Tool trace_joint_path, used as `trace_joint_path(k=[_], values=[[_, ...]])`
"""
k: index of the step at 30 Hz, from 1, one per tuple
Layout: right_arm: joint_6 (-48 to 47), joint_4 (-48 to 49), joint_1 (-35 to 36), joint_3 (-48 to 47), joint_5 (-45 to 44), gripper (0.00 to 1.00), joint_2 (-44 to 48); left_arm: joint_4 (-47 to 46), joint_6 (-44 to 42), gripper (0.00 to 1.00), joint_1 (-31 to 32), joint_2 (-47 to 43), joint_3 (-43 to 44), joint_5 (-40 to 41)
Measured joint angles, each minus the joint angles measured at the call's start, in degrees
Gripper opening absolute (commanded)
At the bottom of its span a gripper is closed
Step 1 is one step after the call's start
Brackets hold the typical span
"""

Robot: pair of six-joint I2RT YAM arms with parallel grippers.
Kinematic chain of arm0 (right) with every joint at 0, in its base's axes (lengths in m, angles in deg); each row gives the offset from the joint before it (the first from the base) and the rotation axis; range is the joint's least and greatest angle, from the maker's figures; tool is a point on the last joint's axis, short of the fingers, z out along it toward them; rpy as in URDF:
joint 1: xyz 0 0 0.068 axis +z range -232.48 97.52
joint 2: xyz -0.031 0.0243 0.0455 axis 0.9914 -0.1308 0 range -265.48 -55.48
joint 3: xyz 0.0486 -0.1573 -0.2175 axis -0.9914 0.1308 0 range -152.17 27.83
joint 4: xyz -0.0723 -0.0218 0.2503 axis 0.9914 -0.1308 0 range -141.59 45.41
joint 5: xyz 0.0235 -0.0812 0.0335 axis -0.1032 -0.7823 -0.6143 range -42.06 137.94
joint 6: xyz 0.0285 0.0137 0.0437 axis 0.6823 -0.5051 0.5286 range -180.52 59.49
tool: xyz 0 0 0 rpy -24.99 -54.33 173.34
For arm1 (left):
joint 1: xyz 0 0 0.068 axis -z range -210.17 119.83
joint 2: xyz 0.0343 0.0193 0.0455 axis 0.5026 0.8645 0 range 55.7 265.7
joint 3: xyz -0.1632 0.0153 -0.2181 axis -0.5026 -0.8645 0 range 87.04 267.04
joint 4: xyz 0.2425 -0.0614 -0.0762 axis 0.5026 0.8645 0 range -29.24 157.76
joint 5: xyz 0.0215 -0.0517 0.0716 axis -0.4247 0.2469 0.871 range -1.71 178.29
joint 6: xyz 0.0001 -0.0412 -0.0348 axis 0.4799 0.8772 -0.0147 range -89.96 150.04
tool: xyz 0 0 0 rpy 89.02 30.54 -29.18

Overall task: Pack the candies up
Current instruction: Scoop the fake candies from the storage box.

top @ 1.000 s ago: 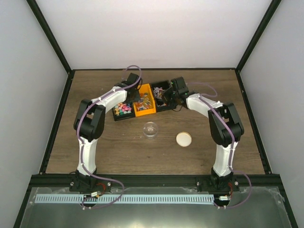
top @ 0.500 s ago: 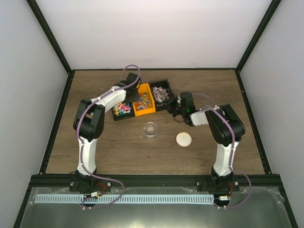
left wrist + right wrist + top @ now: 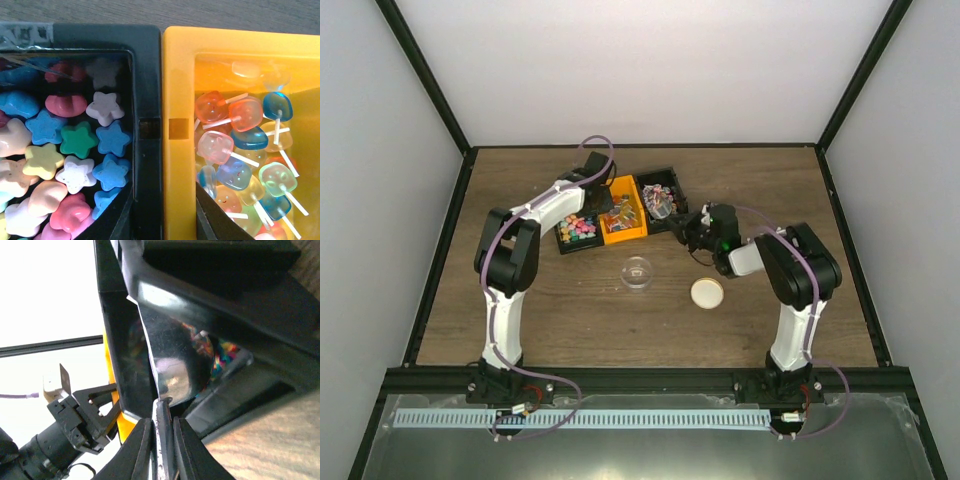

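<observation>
The candies lie in three bins: star-shaped sweets [image 3: 75,145] in a black bin [image 3: 578,230], small lollipops [image 3: 240,150] in an orange bin [image 3: 623,215], and wrapped ones in a second black bin [image 3: 660,192]. My left gripper [image 3: 162,222] straddles the two touching walls of the black and orange bins and is shut on them. My right gripper [image 3: 162,440], turned on its side just right of the second black bin [image 3: 692,232], is shut on the thin handle of a clear plastic scoop [image 3: 175,360]. Colourful candies [image 3: 220,352] show beside the scoop's bowl.
A clear round jar [image 3: 637,272] stands open on the wooden table in front of the bins. A cream round lid [image 3: 707,292] lies to its right. Black frame rails run along the table's edges.
My right arm has turned its gripper and shifted it slightly toward the near side, and now sits low beside the second black bin. The left arm has not moved.
</observation>
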Motion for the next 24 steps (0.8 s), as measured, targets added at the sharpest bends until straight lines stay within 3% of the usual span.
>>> trace_joint_path(k=[24], values=[[-0.1,-3.7,-3.9,7.7,4.8,0.01,16.0,0.1,-0.4,0.04,-0.3,0.0,0.0,-0.7]])
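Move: Your right fingers already hold the scoop by its handle, with its bowl in the right-hand black compartment, whose middle is about 5 cm ahead, 2 cm left and 6 cm below. The storage box, the clear round tub, lies some 10 cm back and 8 cm left. The yellow compartment is 3 cm ahead and 11 cm left, the round lid 15 cm back and 8 cm right. From the left hand, the tub is about 13 cm back and 8 cm right. Lift the scoop out of the right-hand black compartment: draw the right gripper back and to the right a little first, then mostly straight up, about 6 cm in all, ending some 3 cm back and 3 cm right. Keep the handle pinched and the wrist nearly unchanged. Let the left gripper stay still, keeping its pinch on the wall between the left black and yellow compartments. ##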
